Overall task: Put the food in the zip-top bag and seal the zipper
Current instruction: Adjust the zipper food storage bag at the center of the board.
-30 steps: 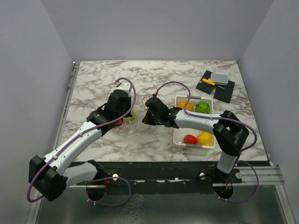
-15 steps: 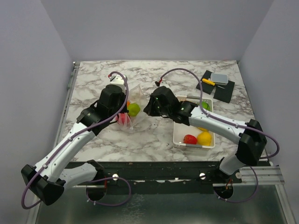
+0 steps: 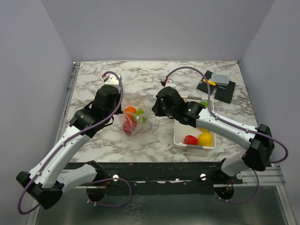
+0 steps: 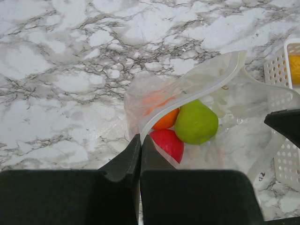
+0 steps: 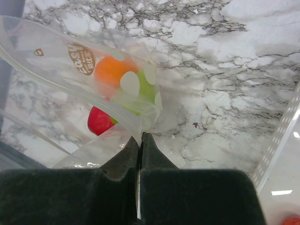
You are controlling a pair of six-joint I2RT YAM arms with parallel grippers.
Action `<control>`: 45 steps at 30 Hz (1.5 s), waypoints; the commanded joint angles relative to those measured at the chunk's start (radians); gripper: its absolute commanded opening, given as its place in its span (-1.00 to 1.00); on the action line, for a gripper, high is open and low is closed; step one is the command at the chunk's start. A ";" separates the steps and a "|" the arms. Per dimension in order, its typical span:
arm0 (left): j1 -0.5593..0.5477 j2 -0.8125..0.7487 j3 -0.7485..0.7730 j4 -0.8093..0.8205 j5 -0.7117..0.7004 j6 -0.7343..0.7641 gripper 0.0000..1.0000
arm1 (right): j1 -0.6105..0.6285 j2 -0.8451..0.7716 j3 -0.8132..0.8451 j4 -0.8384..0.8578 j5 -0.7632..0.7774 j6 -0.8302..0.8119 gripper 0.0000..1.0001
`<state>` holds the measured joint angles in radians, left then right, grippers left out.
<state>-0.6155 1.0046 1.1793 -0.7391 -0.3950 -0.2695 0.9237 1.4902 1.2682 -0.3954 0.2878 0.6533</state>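
Note:
The clear zip-top bag (image 3: 134,120) hangs between my two grippers over the marble table. Inside it lie pieces of the food: an orange one (image 3: 130,111), a green one (image 3: 141,115) and a red one (image 3: 127,126). My left gripper (image 4: 140,139) is shut on the pale zipper (image 4: 197,84) at one end of the mouth. At the other end my right gripper (image 5: 140,136) is shut on the zipper (image 5: 70,79). The mouth gapes between them. More food, red (image 3: 190,139), yellow (image 3: 205,138) and green (image 3: 203,105), sits in the white basket (image 3: 178,136).
The white slotted basket (image 4: 281,70) stands just right of the bag, under my right arm. Black mats (image 3: 224,93) with a grey block (image 3: 220,78) and a small yellow item (image 3: 208,82) lie at the back right. Walls close the table on three sides.
Both grippers have risen and moved apart, spreading the bag's mouth. The bag has come out from under the arms and the fruits inside now show.

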 commanded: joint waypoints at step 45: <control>0.001 0.013 -0.232 0.279 0.087 -0.030 -1.00 | 0.001 0.017 -0.023 -0.012 0.022 -0.014 -0.12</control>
<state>-0.6155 1.0275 0.9627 -0.4946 -0.3065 -0.2962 0.9237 1.5757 1.2442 -0.3653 0.2943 0.6529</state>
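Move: Both hands still pinch the rim of the zip-top bag, whose middle lies roughly 8 cm right, 3 ahead and 16 below the left hand, and 10 cm left, 3 ahead and 12 below the right. From the left hand, the orange is about 6 cm ahead, 5 right, and the red apple 1 ahead, 4 right. The green apple is some 7 cm left and 5 ahead of the right hand. Both hands lower the bag's rim about 6 cm, the left edging right; the right opens, rising 2 cm. ##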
